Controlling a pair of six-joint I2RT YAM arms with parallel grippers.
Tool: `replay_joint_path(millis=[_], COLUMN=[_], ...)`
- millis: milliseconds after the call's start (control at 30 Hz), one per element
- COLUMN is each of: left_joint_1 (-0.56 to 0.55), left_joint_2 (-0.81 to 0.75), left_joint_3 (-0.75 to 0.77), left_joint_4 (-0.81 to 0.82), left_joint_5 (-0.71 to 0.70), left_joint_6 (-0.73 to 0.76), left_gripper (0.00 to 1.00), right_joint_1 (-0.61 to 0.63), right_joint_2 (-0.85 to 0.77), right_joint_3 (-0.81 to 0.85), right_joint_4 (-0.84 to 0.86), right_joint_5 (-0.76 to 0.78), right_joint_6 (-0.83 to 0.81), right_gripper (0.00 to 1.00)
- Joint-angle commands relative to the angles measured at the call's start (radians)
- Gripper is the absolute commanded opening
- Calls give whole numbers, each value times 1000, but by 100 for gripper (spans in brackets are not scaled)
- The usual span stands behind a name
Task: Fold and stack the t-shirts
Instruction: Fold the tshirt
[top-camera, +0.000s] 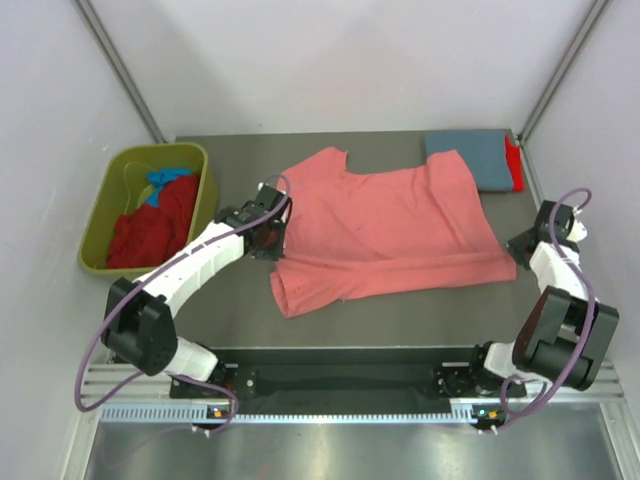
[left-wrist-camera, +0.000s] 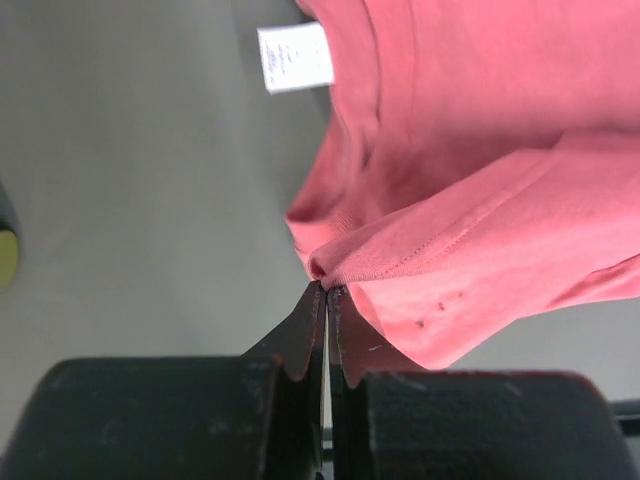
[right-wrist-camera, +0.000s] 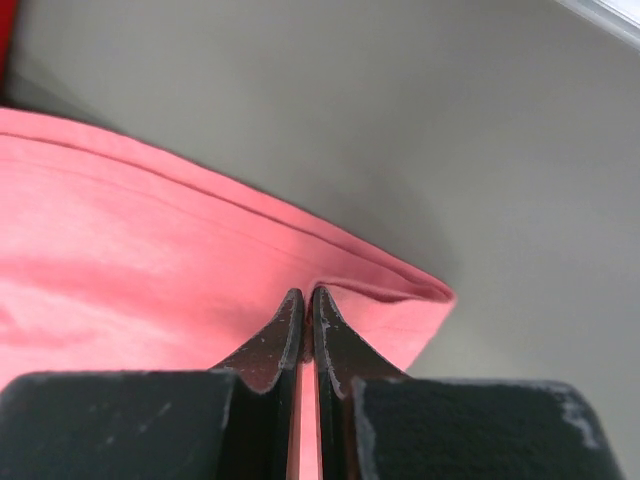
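Note:
A large salmon-pink t-shirt (top-camera: 385, 230) lies spread across the middle of the table, its near edge doubled over. My left gripper (top-camera: 272, 232) is shut on the shirt's left edge. In the left wrist view a bunched fold of pink cloth (left-wrist-camera: 400, 255) is pinched at the tips of that gripper (left-wrist-camera: 327, 286), and a white label (left-wrist-camera: 295, 57) shows further off. My right gripper (top-camera: 520, 245) is shut on the shirt's right near corner. The right wrist view shows the pink hem (right-wrist-camera: 380, 285) clamped in that gripper (right-wrist-camera: 305, 296).
A folded grey-blue t-shirt (top-camera: 468, 157) lies on a red one (top-camera: 515, 165) at the table's back right corner. An olive-green bin (top-camera: 103, 210) off the left side holds dark red shirts (top-camera: 150, 228) and a bright blue one (top-camera: 165, 181).

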Motion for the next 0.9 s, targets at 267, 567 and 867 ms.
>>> replay_joint_path(millis=[267,567,867], left_joint_1=[100,124,138], left_joint_2=[101,150,186], left_joint_3=[102,117,120], left_joint_4=[60,55,55], left_joint_5=[52,58,75], left_joint_6=[111,117,127], left_gripper=[0,0,0], right_joint_1=[79,128,139], right_joint_2=[137,255,342], right_joint_3=[139,208,260], right_joint_4=[112,121,122], right_joint_5=[-58,-43,-56], right_joint_6=[-86,-119,-126], right_gripper=[0,0,0])
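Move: Both hands hold the t-shirt's near edge by its corners. The left hand's laying spot is about 5 cm ahead, 2 left and 7 below; the white label lies some 12 cm ahead and 1 left, the green basket 33 left and 12 ahead. The right hand's laying spot is about 8 cm ahead, 3 left and 4 below; the blue folded shirt lies some 27 ahead and 12 left, the red strip straight ahead, 27 out. With the fingers of both hands still shut on the corners, the edge goes on forward over the shirt's body, the right hand leading by about 7.5 cm and drifting 3 cm to its left while the left hand makes only some 4 cm with a small drift left. The right wrist turns roughly 15 degrees counter-clockwise on the way, and both hands spend the later part mostly sinking, about 3 cm in all, easing the edge down towards the body of the shirt without letting go. ##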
